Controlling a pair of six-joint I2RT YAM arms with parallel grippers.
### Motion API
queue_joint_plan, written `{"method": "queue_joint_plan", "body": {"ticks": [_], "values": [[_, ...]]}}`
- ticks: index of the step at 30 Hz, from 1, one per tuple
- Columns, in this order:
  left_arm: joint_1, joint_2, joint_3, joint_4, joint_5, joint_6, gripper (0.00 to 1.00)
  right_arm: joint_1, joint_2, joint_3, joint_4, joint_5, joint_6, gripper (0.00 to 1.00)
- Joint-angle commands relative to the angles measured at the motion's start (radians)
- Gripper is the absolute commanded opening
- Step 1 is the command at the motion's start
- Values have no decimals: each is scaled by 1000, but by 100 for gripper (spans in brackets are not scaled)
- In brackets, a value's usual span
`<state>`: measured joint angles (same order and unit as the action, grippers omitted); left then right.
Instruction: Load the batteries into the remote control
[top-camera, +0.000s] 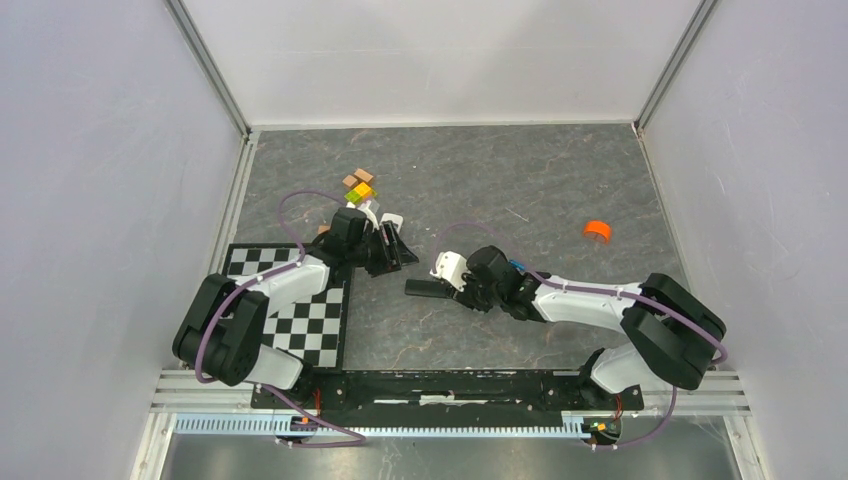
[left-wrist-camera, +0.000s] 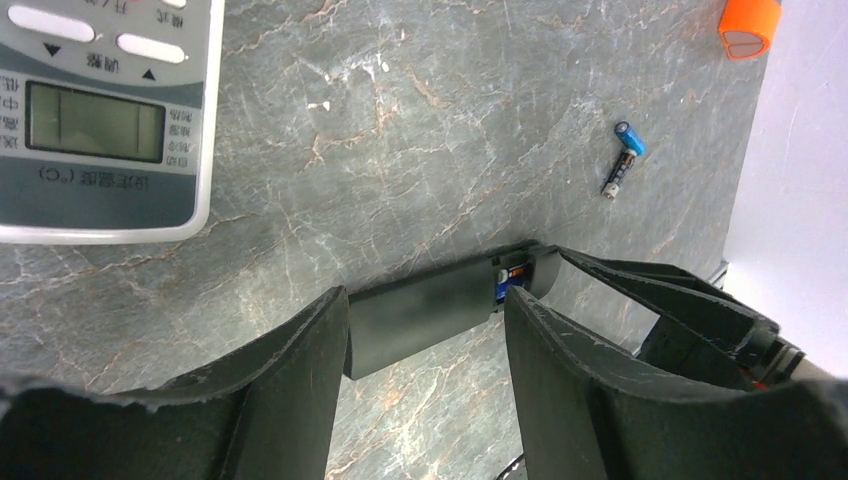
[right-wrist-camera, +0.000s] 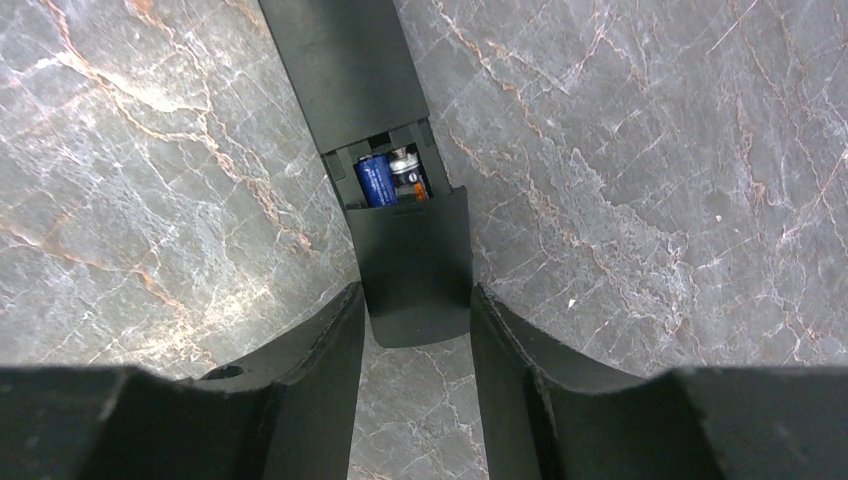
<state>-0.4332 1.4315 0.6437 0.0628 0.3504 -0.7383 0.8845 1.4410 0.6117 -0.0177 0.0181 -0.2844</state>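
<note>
The white remote control lies face up, display showing, just beyond my left gripper, which hangs open and holds nothing. A slim black bar lies on the stone table with its battery compartment partly uncovered. Inside sit a blue battery and a second one. My right gripper is shut on the sides of the bar's sliding cover. Another blue battery lies loose, end to end with a dark thin cylinder. From above, the right gripper sits at the bar's end.
An orange round cap lies at the right of the table. Small coloured blocks sit behind the left gripper. A checkerboard mat lies under the left arm. Plain walls close in three sides.
</note>
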Motion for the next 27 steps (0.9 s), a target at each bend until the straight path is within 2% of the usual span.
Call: {"method": "queue_joint_plan", "body": {"ticks": [1, 12, 14, 21, 23, 27], "values": [[6, 7, -17, 34, 13, 49, 65, -14, -17, 57, 20, -49, 12, 48], [6, 0, -40, 27, 1, 57, 64, -19, 10, 106, -18, -93, -22, 45], [6, -4, -42, 22, -5, 60, 64, -19, 10, 109, -25, -93, -23, 49], [7, -9, -46, 20, -10, 62, 64, -33, -36, 89, -21, -107, -13, 75], [5, -10, -47, 19, -10, 62, 64, -48, -33, 88, -48, -131, -23, 78], [7, -13, -52, 19, -4, 57, 64, -79, -17, 106, -134, -172, -71, 78]]}}
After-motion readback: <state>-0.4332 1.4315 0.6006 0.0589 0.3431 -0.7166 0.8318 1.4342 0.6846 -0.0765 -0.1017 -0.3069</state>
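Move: Between the right hand's fingertips lies the battery cover, its middle about 1 cm to the left and 1 cm below, set on the remote control's right-hand end with the battery bay still partly bare. The remote's middle is roughly 7 cm left of that hand, level with it fore and aft; the loose batteries lie about 5 cm ahead and 11 cm to its right. From the left hand the cover is some 10 cm right, 5 cm back and 6 cm below. Coming up off the battery cover, the right hand rises about 2 cm while shifting some 2 cm left and slightly forward, its fingers narrowing a touch. It then spreads them wide astride the cover, clear of both sides, and ends by easing about 1 cm back to the right. The empty left hand sinks and draws back about 2 cm, staying open and touching nothing. ##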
